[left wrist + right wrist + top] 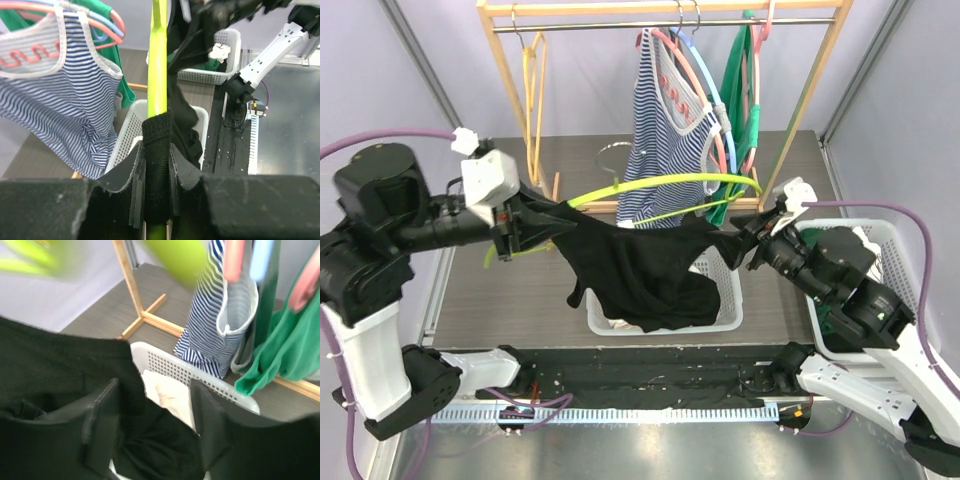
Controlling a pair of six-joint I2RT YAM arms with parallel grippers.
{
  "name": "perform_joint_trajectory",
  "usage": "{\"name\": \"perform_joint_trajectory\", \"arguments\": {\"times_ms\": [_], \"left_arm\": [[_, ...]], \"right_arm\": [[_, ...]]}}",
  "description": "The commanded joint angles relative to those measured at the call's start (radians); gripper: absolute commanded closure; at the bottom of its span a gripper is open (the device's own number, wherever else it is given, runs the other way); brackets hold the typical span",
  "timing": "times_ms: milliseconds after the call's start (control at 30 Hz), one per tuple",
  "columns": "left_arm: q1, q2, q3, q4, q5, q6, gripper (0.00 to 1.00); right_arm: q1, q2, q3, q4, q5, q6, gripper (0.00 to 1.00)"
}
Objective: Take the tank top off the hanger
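A black tank top [640, 265] hangs stretched between my two grippers, above a white basket [728, 300]. One strap is still wrapped round the lime-green hanger [660, 183]. My left gripper [515, 232] is shut on that strap and the hanger's rod together; the left wrist view shows the strap [157, 145] pinched between the jaws and the hanger [157, 60] running straight up. My right gripper [748, 240] is at the top's other end. Its jaws stand apart in the right wrist view [155, 420], with black cloth [60, 370] lying under and between them.
A wooden rack [660, 8] stands behind with a blue-striped top [665, 140], a green garment [738, 90] and an empty yellow hanger [532, 90]. A second white basket [880, 240] sits at the right behind my right arm. A white cloth [170, 392] lies in the near basket.
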Motion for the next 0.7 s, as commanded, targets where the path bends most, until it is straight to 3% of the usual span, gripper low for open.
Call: {"name": "perform_joint_trajectory", "arguments": {"times_ms": [0,133,300,433,667], "left_arm": [[0.002,0.016,-0.116,0.234,-0.059,-0.072,1.0],[-0.013,0.045,-0.127,0.28,-0.126,-0.056,1.0],[-0.013,0.062,-0.116,0.278,-0.153,-0.019,1.0],[-0.027,0.08,-0.114,0.225,-0.083,-0.002,1.0],[-0.05,0.085,-0.107,0.077,0.09,0.081,1.0]], "right_arm": [[-0.003,0.042,0.191,-0.029,-0.057,-0.041,0.3],[-0.003,0.059,0.291,-0.099,-0.049,-0.081,0.19],[-0.003,0.048,0.377,-0.204,-0.049,-0.104,0.18],[-0.003,0.057,0.403,-0.166,-0.127,-0.143,0.18],[-0.003,0.265,0.673,-0.27,-0.273,-0.264,0.18]]}}
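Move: Some 17 cm above the right hand and about 3 cm to its right, neither ahead nor back, is the bare right end of the lime hanger. The basket's middle is 4 cm ahead, 10 cm left and 32 cm below; the striped tank top hangs roughly 20 cm ahead and 9 cm left, about level. From the left hand, that hanger end is 31 cm right, 5 cm ahead, nearly level; the basket 9 cm ahead, 18 cm right, 48 cm below. Opening its half-open fingers wide, the right hand leaves the black cloth and rises about 14 cm, easing back 4 cm, to the bare end of the lime hanger, its fingers tipping up some 15 degrees. The left hand keeps its pinch on hanger and black strap, swings 8 cm forward and rightward over the basket, sinking a little, then draws back 2 cm. ##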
